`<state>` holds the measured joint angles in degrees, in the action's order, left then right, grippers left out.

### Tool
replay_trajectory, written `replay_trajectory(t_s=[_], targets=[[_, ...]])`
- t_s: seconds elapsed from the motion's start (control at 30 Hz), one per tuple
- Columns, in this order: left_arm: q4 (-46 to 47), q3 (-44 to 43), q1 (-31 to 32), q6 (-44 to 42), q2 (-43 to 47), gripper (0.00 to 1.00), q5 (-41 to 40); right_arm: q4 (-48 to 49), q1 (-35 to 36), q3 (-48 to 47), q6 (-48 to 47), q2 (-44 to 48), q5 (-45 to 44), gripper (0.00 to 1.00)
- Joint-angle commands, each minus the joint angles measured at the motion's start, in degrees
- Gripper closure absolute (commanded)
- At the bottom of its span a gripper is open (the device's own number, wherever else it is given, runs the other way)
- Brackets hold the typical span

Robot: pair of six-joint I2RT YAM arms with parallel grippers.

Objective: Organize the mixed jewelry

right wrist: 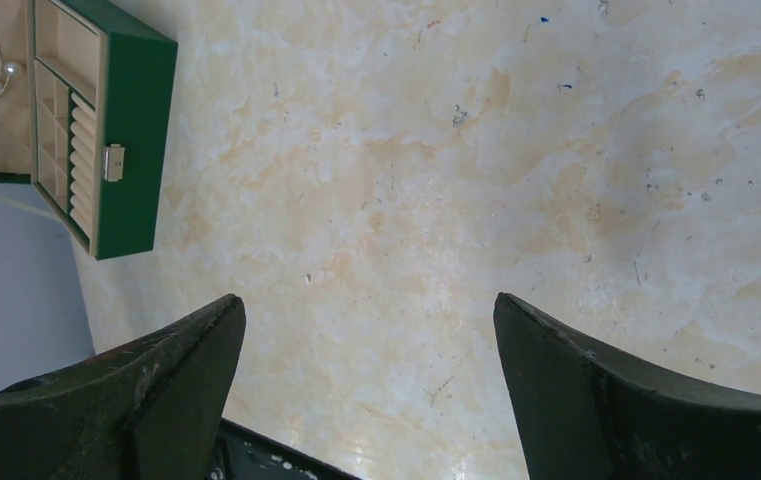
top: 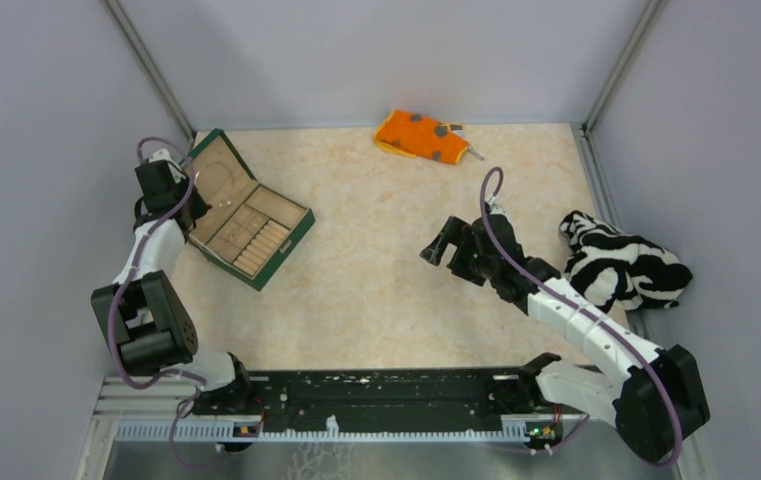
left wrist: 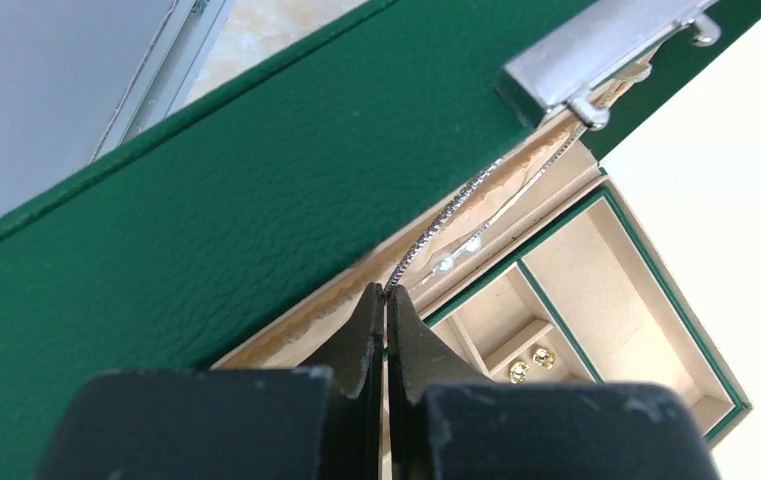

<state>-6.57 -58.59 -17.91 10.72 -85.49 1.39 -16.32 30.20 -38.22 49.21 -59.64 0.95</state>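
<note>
An open green jewelry box (top: 291,240) lies at the left of the table, its lid (left wrist: 256,180) tilted back. My left gripper (left wrist: 386,292) reaches over the lid's edge, shut on a thin silvery necklace (left wrist: 476,190) that arcs along the lid's beige lining. Two tiny pale beads (left wrist: 443,263) sit by the necklace, and two small gold earrings (left wrist: 531,364) rest in a compartment. In the top view the left gripper (top: 197,197) is at the lid. My right gripper (top: 444,260) hovers open over bare table at centre right; its wrist view shows its tips (right wrist: 366,305) holding nothing and the box (right wrist: 131,150) far off.
An orange grey-spotted cloth (top: 421,135) lies at the back wall. A black-and-white striped cloth (top: 621,262) is heaped at the right edge beside the right arm. Grey walls close in the table on three sides. A metal clasp (left wrist: 596,50) sticks out from the lid.
</note>
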Motion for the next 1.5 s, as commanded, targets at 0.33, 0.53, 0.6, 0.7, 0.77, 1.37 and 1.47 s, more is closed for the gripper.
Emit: replay_trajectory(t_s=[0.33, 0.53, 0.6, 0.7, 0.77, 1.37, 1.47], targets=[[-4.19, -2.80, -0.84, 1.12, 2.21, 0.66, -3.78, 1.55, -0.40, 0.25, -0.15, 1.60, -0.69, 0.07], [-8.95, -4.22, -0.88, 1.84, 9.46, 0.56, 3.44, 1.57, -0.47, 0.07, -0.13, 1.63, -0.60, 0.07], [-10.14, -3.68, -0.90, 2.48, 12.73, 0.55, 5.61, 1.87, -0.40, 0.20, 0.00, 1.56, -0.64, 0.07], [-11.75, -4.22, -0.85, 2.26, 16.08, 0.54, 7.64, 2.75, -0.41, 0.42, -0.01, 1.22, -0.08, 0.07], [-13.17, -6.43, -0.89, 1.66, 16.82, 0.54, 8.33, 2.97, -0.40, 0.28, -0.07, 0.83, 0.40, 0.08], [-23.45, -36.56, -4.06, -0.97, -10.21, 0.45, 8.52, 4.50, -0.40, 1.36, -0.27, 2.07, 1.05, 0.36], [-22.97, -36.49, -4.92, -1.21, -10.33, 0.44, 8.91, 4.54, -0.40, 1.63, -0.43, 2.11, 1.31, 0.54]])
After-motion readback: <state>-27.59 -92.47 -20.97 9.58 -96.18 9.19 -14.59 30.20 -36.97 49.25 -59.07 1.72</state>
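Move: The left hand's shut fingers still hold an end of the pearl necklace just inside the raised lid of the jewelry box. The lid's middle is about 6 cm ahead and 4 cm below, with its metal latch some 9 cm straight ahead and 3 cm above; the divided tray lies roughly 9 cm right, 1 cm farther out and 11 cm below. From the right hand, the lid is about 22 cm ahead, 54 cm left and 3 cm lower. The left fingers part to about half open and let go of the necklace, then the hand climbs out of the lid, some 16 cm up while easing back a few centimetres and tilting up about 15 degrees. From there it swings forward roughly 9 cm, dips about 5 cm and levels back over the lid's outer edge. The right hand stays in place, closing its empty fingers to about half. ##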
